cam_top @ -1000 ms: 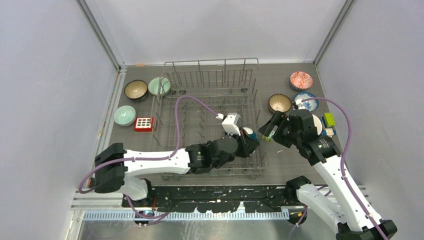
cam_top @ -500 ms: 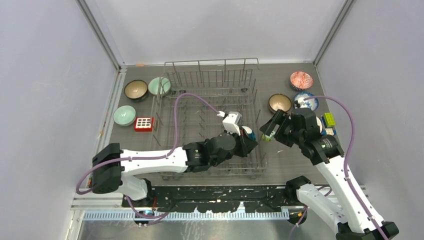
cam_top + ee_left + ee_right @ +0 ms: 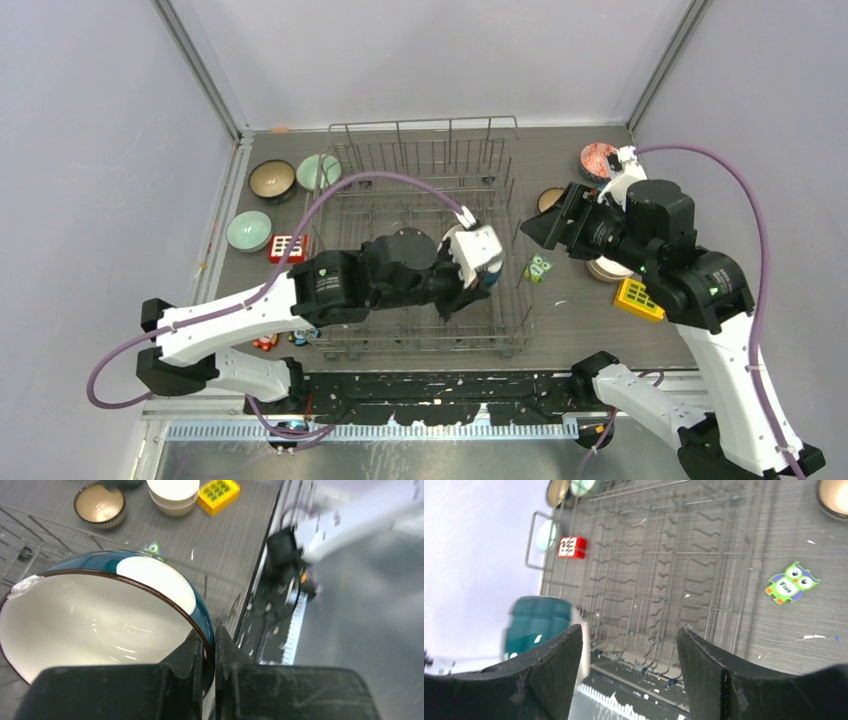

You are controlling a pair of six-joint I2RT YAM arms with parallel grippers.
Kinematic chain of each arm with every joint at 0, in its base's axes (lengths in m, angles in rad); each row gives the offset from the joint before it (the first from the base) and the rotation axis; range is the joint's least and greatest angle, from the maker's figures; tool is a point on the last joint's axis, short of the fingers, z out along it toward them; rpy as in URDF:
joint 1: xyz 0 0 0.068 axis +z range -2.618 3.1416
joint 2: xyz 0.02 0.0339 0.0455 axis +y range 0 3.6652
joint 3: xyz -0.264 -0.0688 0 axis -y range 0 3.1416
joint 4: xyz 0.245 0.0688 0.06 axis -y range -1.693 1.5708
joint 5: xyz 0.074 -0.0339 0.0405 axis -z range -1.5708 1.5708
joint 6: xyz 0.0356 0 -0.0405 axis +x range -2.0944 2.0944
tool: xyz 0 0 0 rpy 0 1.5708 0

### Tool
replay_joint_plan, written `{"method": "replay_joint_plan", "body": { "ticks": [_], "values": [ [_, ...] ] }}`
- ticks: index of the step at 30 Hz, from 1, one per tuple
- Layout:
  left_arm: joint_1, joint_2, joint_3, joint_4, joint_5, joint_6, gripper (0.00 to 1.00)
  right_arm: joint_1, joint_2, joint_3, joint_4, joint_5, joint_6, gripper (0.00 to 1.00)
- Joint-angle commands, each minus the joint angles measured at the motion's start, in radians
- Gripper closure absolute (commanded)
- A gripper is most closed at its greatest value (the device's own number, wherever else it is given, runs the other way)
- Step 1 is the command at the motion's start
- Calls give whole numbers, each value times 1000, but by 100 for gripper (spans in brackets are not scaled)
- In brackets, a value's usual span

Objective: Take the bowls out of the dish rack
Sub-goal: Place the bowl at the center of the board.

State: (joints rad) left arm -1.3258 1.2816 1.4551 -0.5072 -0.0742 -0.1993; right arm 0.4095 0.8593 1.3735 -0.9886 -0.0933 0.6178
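My left gripper [image 3: 210,647] is shut on the rim of a teal-and-white bowl [image 3: 95,620] with a cream inside. It holds that bowl tilted over the right part of the grey wire dish rack [image 3: 425,150], where the left gripper [image 3: 472,288] reaches in. The same bowl [image 3: 536,625] shows blurred at the left of the right wrist view. My right gripper [image 3: 545,225] hangs open and empty, raised just right of the rack, and its view [image 3: 629,632] looks down on the rack's bare tines [image 3: 664,570].
Left of the rack stand a brown bowl [image 3: 271,180], two pale green bowls [image 3: 318,171] [image 3: 247,230] and a red block [image 3: 287,247]. On the right are a red patterned bowl [image 3: 598,158], a brown bowl [image 3: 99,504], stacked cream bowls [image 3: 173,492], a yellow block [image 3: 640,298] and an owl [image 3: 538,268].
The left arm has drawn back and lifted with the bowl in its grip. The right arm has risen, uncovering the owl, the cream bowls and the yellow block.
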Motion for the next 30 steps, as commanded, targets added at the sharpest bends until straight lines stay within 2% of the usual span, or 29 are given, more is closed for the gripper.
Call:
{"method": "replay_joint_plan", "body": {
  "ticks": [1, 5, 10, 18, 23, 26, 30],
  "values": [
    [-82, 1, 55, -339, 9, 402, 100, 66, 76, 184, -121, -114, -95, 28],
    [-144, 25, 86, -493, -102, 602, 100, 169, 169, 340, -254, -89, -149, 30],
    [-167, 5, 82, -556, -106, 738, 100, 288, 248, 394, -327, -57, -174, 31],
    [-167, -1, 101, -600, -39, 797, 100, 583, 371, 415, -330, 61, -148, 32],
    [-167, 12, 117, -609, -20, 792, 100, 647, 444, 442, -337, 158, -149, 34],
    [-167, 0, 113, -593, -11, 781, 100, 654, 472, 428, -350, 205, -156, 42],
    [-169, -12, 105, -579, -7, 770, 100, 656, 481, 405, -352, 243, -155, 66]
  ]
}}
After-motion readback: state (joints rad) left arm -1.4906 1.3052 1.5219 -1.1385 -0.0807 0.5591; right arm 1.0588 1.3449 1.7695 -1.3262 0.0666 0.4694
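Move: The left hand already holds the teal bowl by its rim, the bowl's middle about 5 cm ahead of it; the open right gripper waits some 10 cm ahead of the left hand and 12 cm to its right, at about its height. From the right hand the bowl is 12 cm left, 5 cm back and roughly level. The green owl lies 9 cm right, 4 cm ahead and 30 cm below the right hand. Left swings the bowl 9 cm left and down; right reaches 12 cm left and back, closing around its rim. ##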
